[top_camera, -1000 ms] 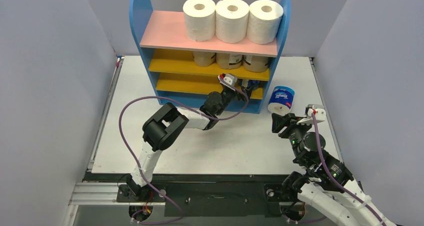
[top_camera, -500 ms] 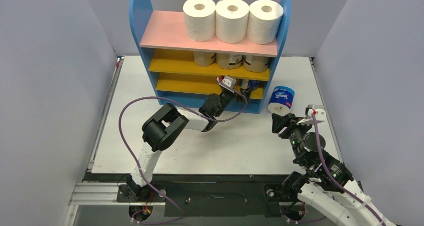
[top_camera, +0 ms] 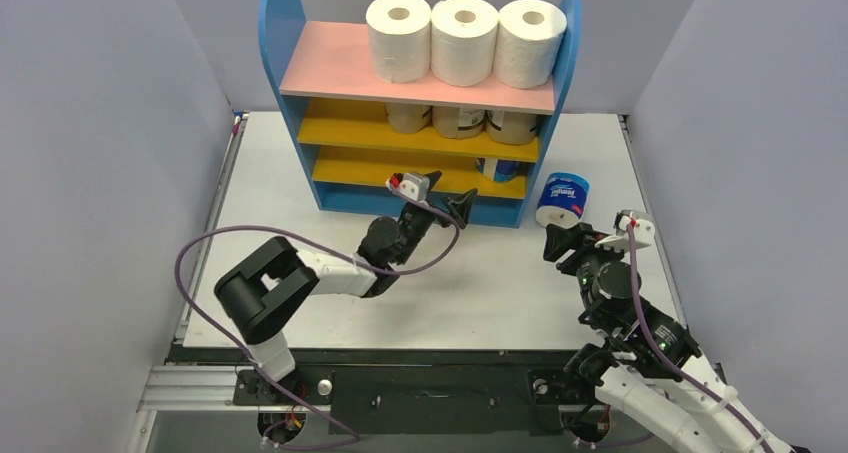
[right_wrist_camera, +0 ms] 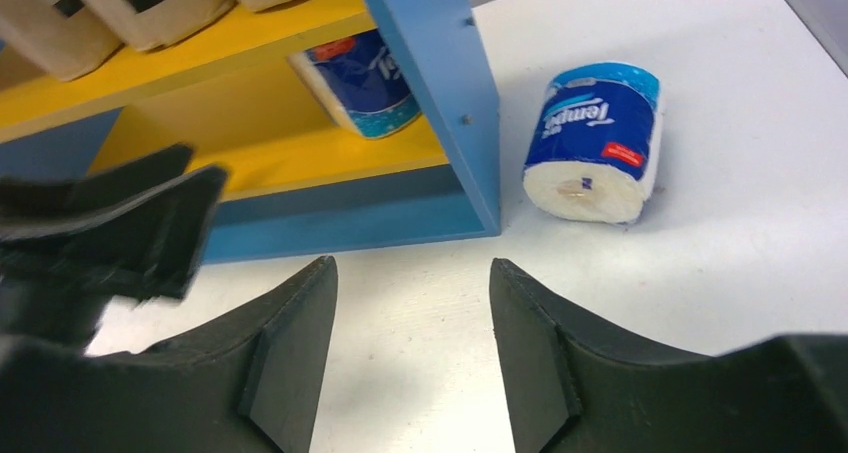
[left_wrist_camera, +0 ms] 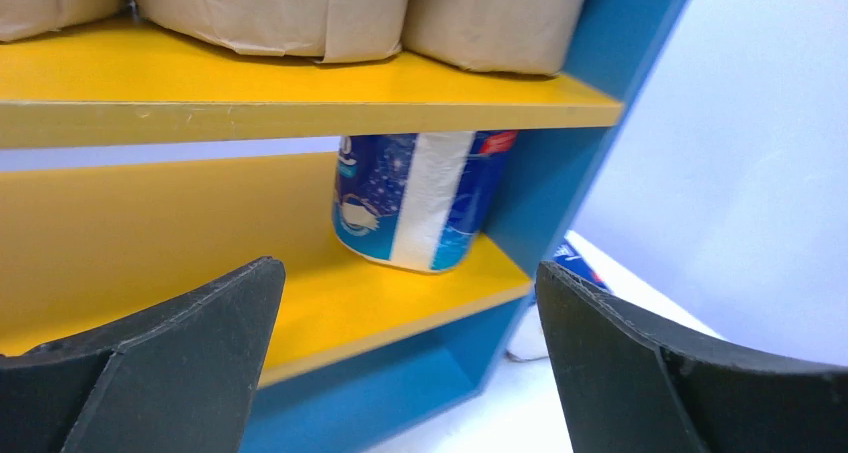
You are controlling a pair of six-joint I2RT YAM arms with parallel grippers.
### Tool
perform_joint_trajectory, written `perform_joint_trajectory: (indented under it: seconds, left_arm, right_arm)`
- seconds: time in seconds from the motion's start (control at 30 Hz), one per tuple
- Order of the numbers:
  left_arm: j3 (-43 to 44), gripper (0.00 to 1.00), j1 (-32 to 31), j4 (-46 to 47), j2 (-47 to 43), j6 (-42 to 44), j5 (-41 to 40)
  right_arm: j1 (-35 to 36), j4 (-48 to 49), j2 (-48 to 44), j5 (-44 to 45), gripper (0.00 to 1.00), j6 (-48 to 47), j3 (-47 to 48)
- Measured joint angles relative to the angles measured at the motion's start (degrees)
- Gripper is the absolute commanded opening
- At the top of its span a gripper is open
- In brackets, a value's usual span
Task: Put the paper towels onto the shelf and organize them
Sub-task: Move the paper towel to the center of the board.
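The shelf [top_camera: 277, 33] stands at the back of the table. Three white paper towels [top_camera: 464, 39] line its pink top, and three tan ones [top_camera: 459, 121] sit on the upper yellow board. A blue-and-white roll [left_wrist_camera: 420, 198] stands at the right end of the lower yellow board [right_wrist_camera: 300, 163]. Another blue-and-white roll [top_camera: 563, 199] lies on the table just right of the shelf, also in the right wrist view [right_wrist_camera: 597, 138]. My left gripper [top_camera: 448, 193] hangs open and empty in front of the lower boards [left_wrist_camera: 408, 268]. My right gripper [top_camera: 563, 238] is open and empty, just short of the loose roll [right_wrist_camera: 411, 265].
Grey walls close in the white table [top_camera: 300, 303] on the left, right and back. The left ends of the shelf boards [top_camera: 340, 128] are bare. In the right wrist view the left gripper's black fingers [right_wrist_camera: 120, 223] show at the left, before the blue base.
My left arm has pulled back from the lower yellow board toward the near left. The blue-and-white roll stays on that board. My right gripper's jaws have spread a little.
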Motion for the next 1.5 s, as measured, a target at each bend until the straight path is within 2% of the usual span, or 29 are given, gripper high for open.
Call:
perform_joint_trajectory:
  seconds: [0.17,0.27,0.4,0.57,0.63,0.77,0.9,1.07,1.17,1.23,1.5]
  left_arm:
    - [-8.09,0.97,-5.53,-1.92,-11.21,-1.81,-6.71]
    - [-11.21,0.97,-8.63,-6.67,-18.58,-2.78,-10.75]
    - [-15.41,0.97,-9.7,-15.54,-30.12,-5.86,-16.0]
    - [-21.29,0.98,-9.79,-27.36,-44.22,-11.69,-20.92]
    - [-23.5,0.98,-10.1,-32.83,-48.7,-14.51,-22.32]
    - [-25.68,0.97,-10.49,-42.32,-53.64,-19.54,-23.98]
    - [-27.69,0.97,-10.56,-48.74,-57.68,-23.47,-24.74]
    - [-29.9,0.97,-10.56,-52.19,-61.18,-27.06,-24.98]
    - [-30.8,0.97,-10.56,-53.48,-62.31,-28.13,-25.0]
    - [-31.01,0.96,-10.56,-54.25,-62.84,-28.48,-25.03]
    - [-31.61,0.96,-10.56,-54.93,-63.08,-29.44,-25.4]
  right_arm:
    - [-0.04,-1.05,2.67,5.81,0.64,5.88,-1.9]
    - [-0.39,-2.23,5.03,8.22,0.69,10.21,-2.69]
    - [-2.58,-3.56,6.64,9.92,0.71,15.52,-2.78]
    - [-11.93,-2.89,7.41,8.39,0.7,19.19,-2.78]
    - [-19.37,-1.29,9.9,3.98,0.68,19.98,-2.75]
    - [-34.8,3.32,18.18,-7.04,0.67,22.32,-2.93]
    - [-42.64,9.16,22.23,-15.76,0.68,26.64,-6.36]
    - [-44.19,17.73,21.0,-20.2,0.72,34.71,-14.82]
    - [-44.19,23.21,19.58,-20.61,0.8,40.57,-20.94]
    - [-44.19,26.53,19.56,-20.59,0.82,44.3,-23.76]
    - [-44.19,41.88,24.79,-20.59,0.83,56.65,-29.51]
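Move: The blue paper towel lying on the table is some 19 cm ahead of my right hand, about 11 cm to its right and 21 cm below. The near foot of the shelf's right side is around 15 cm ahead, 2 cm left and 26 cm down; the blue towel already shelved is about 24 cm ahead, 8 cm left and 7 cm lower. From my left hand, the table towel lies roughly 6 cm ahead, 29 cm right and 18 cm below. I bring my right hand down about 16 cm and some 10 cm each to the right and forward, closing on the near end of the blue towel on the table, opening its fingers wider while it rolls left side up and turns clockwise. My left hand, empty and still open, withdraws from the shelf back and to the left, rising briefly, then sinking as it tips down. ##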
